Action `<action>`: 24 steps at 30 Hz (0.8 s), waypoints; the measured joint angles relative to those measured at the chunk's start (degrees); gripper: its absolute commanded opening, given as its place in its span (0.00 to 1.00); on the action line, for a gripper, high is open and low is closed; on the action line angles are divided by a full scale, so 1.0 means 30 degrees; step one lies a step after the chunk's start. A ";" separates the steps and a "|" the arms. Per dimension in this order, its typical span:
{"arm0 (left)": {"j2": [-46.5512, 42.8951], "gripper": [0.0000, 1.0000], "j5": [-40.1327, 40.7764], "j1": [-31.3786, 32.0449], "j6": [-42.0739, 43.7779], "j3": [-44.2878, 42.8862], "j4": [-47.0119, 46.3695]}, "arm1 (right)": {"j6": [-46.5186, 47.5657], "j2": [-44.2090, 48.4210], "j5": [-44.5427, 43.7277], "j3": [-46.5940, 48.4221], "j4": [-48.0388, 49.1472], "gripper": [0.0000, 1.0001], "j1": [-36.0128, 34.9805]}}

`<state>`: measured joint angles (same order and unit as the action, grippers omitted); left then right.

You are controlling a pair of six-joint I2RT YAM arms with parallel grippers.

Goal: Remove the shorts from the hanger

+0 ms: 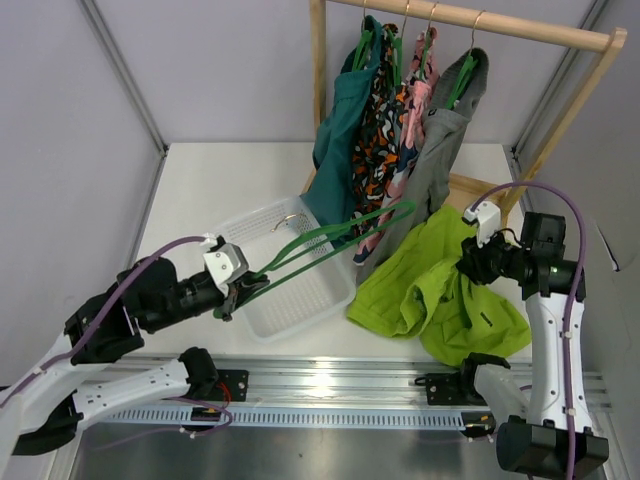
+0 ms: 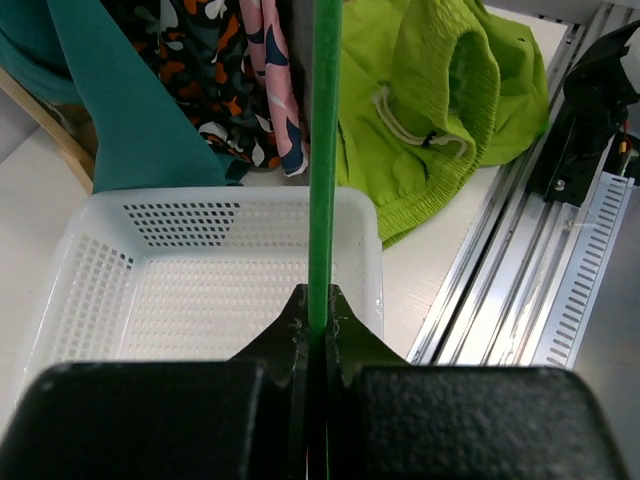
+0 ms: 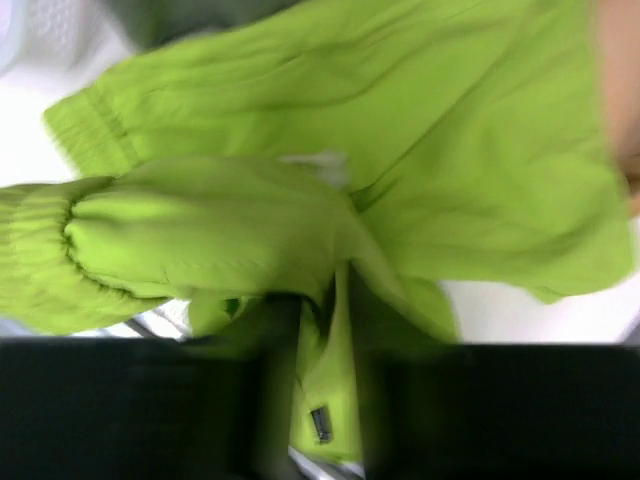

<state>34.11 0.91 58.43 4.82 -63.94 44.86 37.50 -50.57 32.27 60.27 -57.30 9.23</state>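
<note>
The thin green hanger [image 1: 322, 243] stretches level over the white basket [image 1: 262, 322], its metal hook toward the back. My left gripper [image 1: 238, 291] is shut on its near end; in the left wrist view the bar [image 2: 325, 150] runs straight out from between my closed fingers [image 2: 318, 300]. The lime-green shorts [image 1: 425, 285] lie crumpled on the table to the right, beside the hanger's far tip. My right gripper [image 1: 470, 262] sits on their right side. In the blurred right wrist view a fold of the shorts [image 3: 300, 130] lies loose between that gripper's [image 3: 335, 300] parted fingers.
A wooden rack [image 1: 500, 22] at the back carries a teal garment [image 1: 340, 140], a patterned one [image 1: 380, 130] and a grey one [image 1: 440, 150] on green hangers, hanging close behind the held hanger. A metal rail [image 1: 330, 380] runs along the near table edge.
</note>
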 measured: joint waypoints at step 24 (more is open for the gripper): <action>0.4452 0.00 -0.3832 -0.0007 0.5530 0.0299 -0.0044 | 1.1897 0.0058 0.8896 0.5020 -0.6360 0.82 -0.5122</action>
<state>47.46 -10.59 58.41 21.41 -63.05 44.73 73.19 -50.39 58.96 75.33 -76.38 -6.13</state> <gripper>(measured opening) 0.052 0.837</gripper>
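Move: The bare hanger's free end is about 15 cm to the left of my right hand, 2 cm farther out and some 19 cm higher. The lime shorts, whose cloth that hand still grips, centre 4 cm left, 2 cm ahead and 10 cm below; the grey garment's hem is 16 cm left, 7 cm ahead. From my left hand, that free end is some 26 cm right, 12 cm forward and slightly above, the white basket 12 cm ahead, 5 cm right, 22 cm below. I open my right fingers wide to let go of the shorts, then lift about 11 cm while drawing left and back, swinging some 50 degrees counter-clockwise until the open fingers straddle the hanger's free end. Meanwhile my left hand, keeping its pinch, brings that end down to meet them, moving about 5 cm right and 5 cm down, turning a little clockwise and rolling its left side up. ##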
